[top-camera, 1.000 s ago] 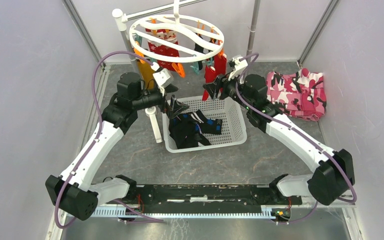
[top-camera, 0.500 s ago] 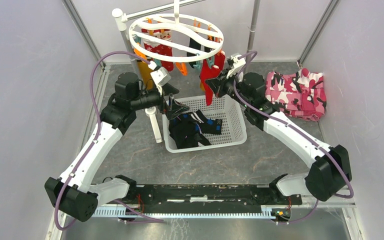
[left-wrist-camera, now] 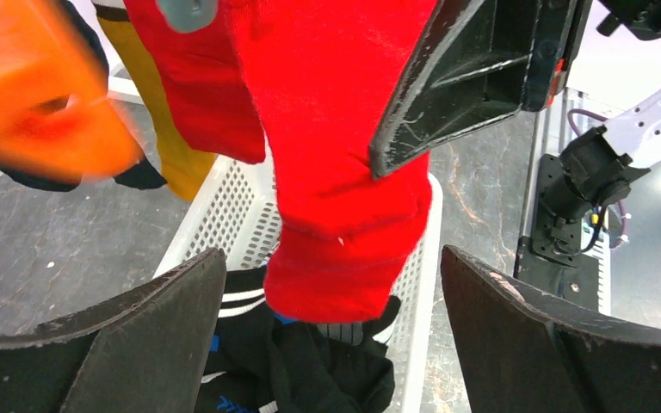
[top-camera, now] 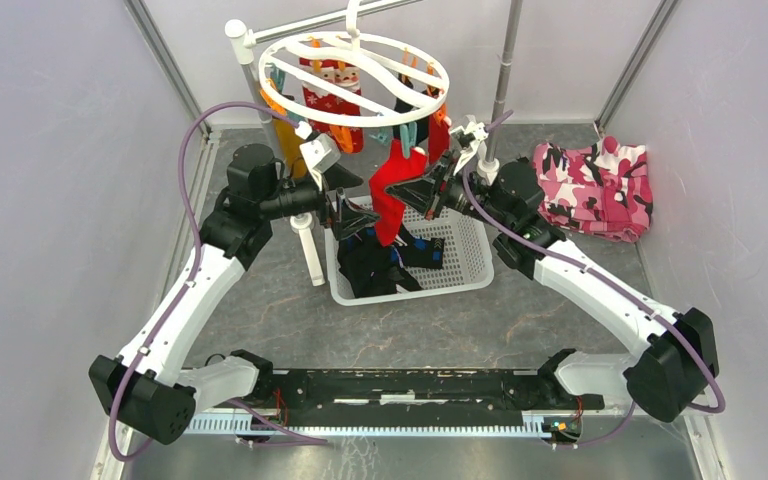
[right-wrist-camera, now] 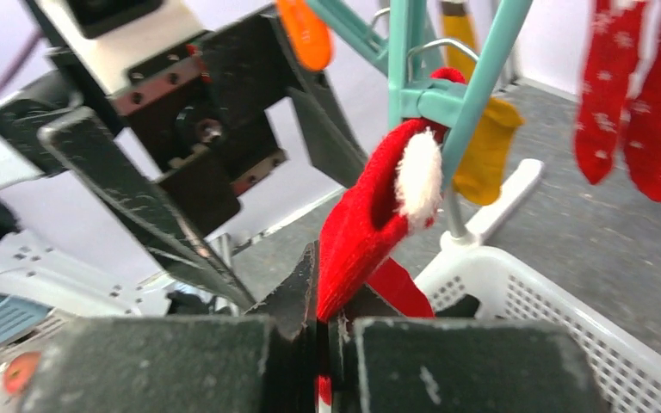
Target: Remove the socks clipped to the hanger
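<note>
The round white hanger [top-camera: 350, 122] hangs at the back with red snowflake socks [top-camera: 332, 95] and a mustard sock [right-wrist-camera: 486, 155] clipped under it. My right gripper [right-wrist-camera: 325, 323] is shut on a plain red sock [right-wrist-camera: 370, 224], whose white-tipped top is still held in a teal clip [right-wrist-camera: 439, 103]. In the top view that red sock [top-camera: 390, 195] stretches down from the ring to the right gripper [top-camera: 407, 192], above the basket. My left gripper [left-wrist-camera: 331, 344] stands open just left of it, the sock's lower end [left-wrist-camera: 336, 172] hanging between its fingers without touching them.
A white perforated basket [top-camera: 470, 262] under both grippers holds black socks [top-camera: 375, 262]. The hanger's white stand foot [top-camera: 310, 255] lies left of the basket. A pink camouflage cloth [top-camera: 595, 190] lies at the back right. Grey walls close in both sides.
The right gripper has shut on the red sock and pulled it left, frontward and up over the basket, stretching it from its clip. The hanger ring swung. The left arm stayed put.
</note>
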You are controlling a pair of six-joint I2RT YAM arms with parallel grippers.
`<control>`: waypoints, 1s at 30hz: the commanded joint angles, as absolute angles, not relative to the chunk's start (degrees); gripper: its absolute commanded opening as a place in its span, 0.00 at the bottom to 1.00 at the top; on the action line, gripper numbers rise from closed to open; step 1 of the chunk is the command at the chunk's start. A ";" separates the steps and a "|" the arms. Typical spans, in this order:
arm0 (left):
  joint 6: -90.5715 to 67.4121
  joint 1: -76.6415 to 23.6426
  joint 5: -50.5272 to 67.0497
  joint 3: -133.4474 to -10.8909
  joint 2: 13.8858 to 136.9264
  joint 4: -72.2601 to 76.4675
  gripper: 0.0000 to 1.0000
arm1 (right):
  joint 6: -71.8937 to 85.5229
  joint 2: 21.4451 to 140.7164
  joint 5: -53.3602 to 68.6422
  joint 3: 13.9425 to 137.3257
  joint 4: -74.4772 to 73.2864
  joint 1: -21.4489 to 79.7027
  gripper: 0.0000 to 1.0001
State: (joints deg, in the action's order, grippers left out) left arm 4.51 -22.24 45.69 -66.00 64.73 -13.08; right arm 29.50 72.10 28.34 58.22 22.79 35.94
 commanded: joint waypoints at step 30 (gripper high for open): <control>5.90 -19.77 65.95 -70.98 69.10 -16.87 0.10 | 28.58 71.68 19.74 66.23 17.92 35.99 0.75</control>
State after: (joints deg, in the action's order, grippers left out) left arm 5.82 -19.88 64.66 -71.57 71.96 -16.88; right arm 35.94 74.89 30.00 60.69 23.55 36.40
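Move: The red sock's middle is about 5 cm right of the left hand, 1 cm ahead and 4 cm above. The right hand already pinches it, with the middle some 2 cm to its left, level fore and aft, 3 cm below. From the right hand, the teal clip is roughly 7 cm ahead, straight in line and 7 cm up. From the left hand, the orange clip is about 9 cm ahead, 3 left and 9 up; the basket is about 8 back, 11 right and 30 below. The left fingers close from wide open and pinch the foot part of the red sock, the hand easing about 2 cm back and 1.5 cm right and turning some 15 degrees clockwise. The right hand, pinching at first, draws 3 cm back, 2 cm up and left, then opens wide to let the sock go and returns forward and down about as far, towards the clip. ##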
